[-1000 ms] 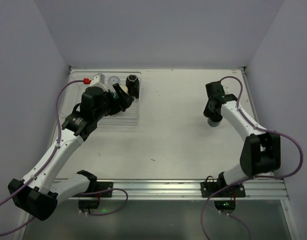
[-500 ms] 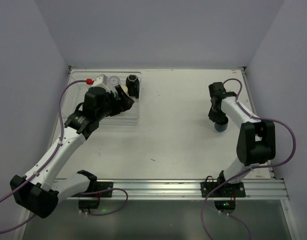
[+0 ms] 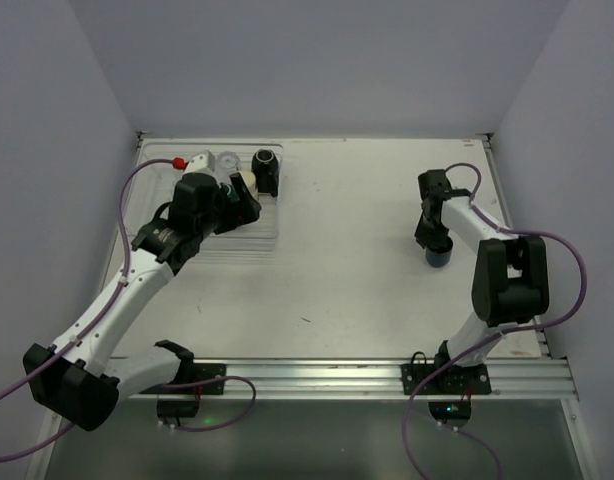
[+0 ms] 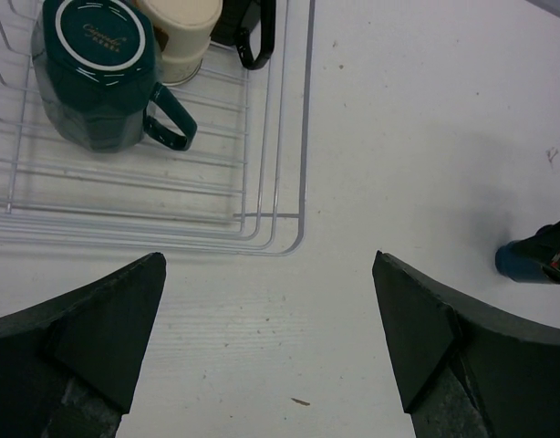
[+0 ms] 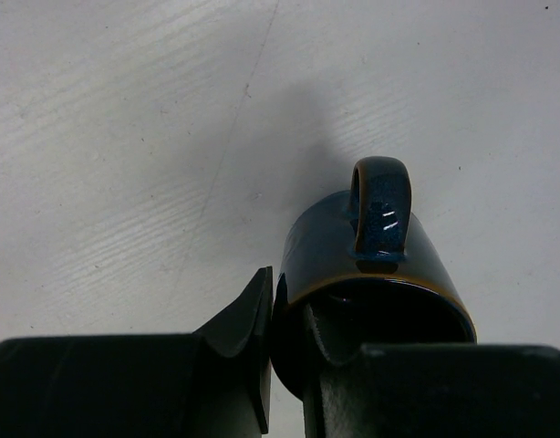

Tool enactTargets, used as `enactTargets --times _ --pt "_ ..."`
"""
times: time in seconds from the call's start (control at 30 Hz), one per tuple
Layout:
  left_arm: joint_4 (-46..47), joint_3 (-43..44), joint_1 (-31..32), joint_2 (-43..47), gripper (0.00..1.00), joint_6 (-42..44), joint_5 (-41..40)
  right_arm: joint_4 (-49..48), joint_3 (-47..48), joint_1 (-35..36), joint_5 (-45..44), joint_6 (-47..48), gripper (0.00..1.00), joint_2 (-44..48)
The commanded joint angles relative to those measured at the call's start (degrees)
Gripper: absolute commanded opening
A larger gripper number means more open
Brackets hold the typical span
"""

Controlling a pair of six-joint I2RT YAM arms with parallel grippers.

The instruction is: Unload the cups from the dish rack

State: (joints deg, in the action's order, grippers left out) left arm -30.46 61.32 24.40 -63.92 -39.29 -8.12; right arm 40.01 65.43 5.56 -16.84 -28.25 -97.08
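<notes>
In the right wrist view my right gripper [image 5: 287, 297] is shut on the rim of the blue cup [image 5: 371, 265], one finger inside and one outside. The top view shows that cup [image 3: 439, 257] low at the table's right side; whether it touches the table I cannot tell. My left gripper [image 4: 268, 266] hangs open above bare table, just short of the dish rack's [image 4: 262, 205] near right corner. In the rack stand a dark teal cup [image 4: 98, 78], a cream cup [image 4: 180, 32] and a black mug [image 4: 248, 27]. From above, a clear cup [image 3: 228, 161] shows at the rack's far side.
The rack [image 3: 259, 236] fills the table's far left corner, close to the left and back walls. A red-tipped cable [image 3: 173, 160] runs over its far left edge. The metal rail [image 3: 317, 375] with both arm bases lines the near edge.
My right arm has carried the blue cup a little to the right and toward the near side, lower. The left gripper has crept slightly toward the rack, still open.
</notes>
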Motion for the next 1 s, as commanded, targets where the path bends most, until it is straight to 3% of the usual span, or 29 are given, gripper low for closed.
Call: enactTargets --times 0.0,0.1,0.47,0.53,0.57,0.77,0.97 --pt "-0.1 2.7 -0.7 -0.1 1.00 2.4 -2.5 -2.3 -0.9 -0.3 0.3 1.1 0.00 -0.1" --pt "-0.1 2.9 -1.7 -0.6 1.00 2.7 -1.1 -2.9 -1.4 -0.3 0.4 1.4 0.03 0.2" --pt "-0.7 3.6 -5.0 -2.6 1.00 4.8 -3.8 -2.1 -2.0 -0.1 0.6 2.7 0.49 7.2" --pt "-0.6 3.7 -5.2 -3.1 1.00 5.3 -4.4 -1.7 -2.1 0.1 0.6 2.9 0.51 9.7" --pt "-0.7 4.1 -5.4 -3.4 1.00 5.7 -5.1 -1.3 -2.1 0.2 0.5 3.0 0.58 10.7" --pt "-2.1 7.1 -6.6 -7.6 1.00 7.4 -9.3 3.3 -0.7 3.3 -0.3 2.8 0.65 18.1" --pt "-7.6 15.4 -10.1 -18.4 1.00 7.4 -12.7 5.9 -2.0 10.6 -1.4 1.5 0.66 28.1"
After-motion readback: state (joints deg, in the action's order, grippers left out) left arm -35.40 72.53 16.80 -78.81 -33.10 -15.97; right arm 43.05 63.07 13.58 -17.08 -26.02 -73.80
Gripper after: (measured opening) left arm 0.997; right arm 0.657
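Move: The green cup, upside down in the rack, lies about 7 cm ahead of the left hand, 5 cm to its left and some 18 cm below. The cream cup is roughly 6 cm beyond the green cup and 4 cm to its right, the black mug about 10 cm beyond and 9 cm to its right. The right hand still grips the blue mug's wall; that mug's middle is some 3 cm back, 3 cm to the hand's right and 2 cm lower. Leftward and forward, about 5 cm each way and sinking slightly, the left hand closes in on the green cup with fingers kept wide open, rolling its left side up and turning a little counter-clockwise. The right hand first stays low while its fingers open and let go of the blue mug's wall, then climbs clear by about 10 cm, drifting left and tipping its fingers more forward. ##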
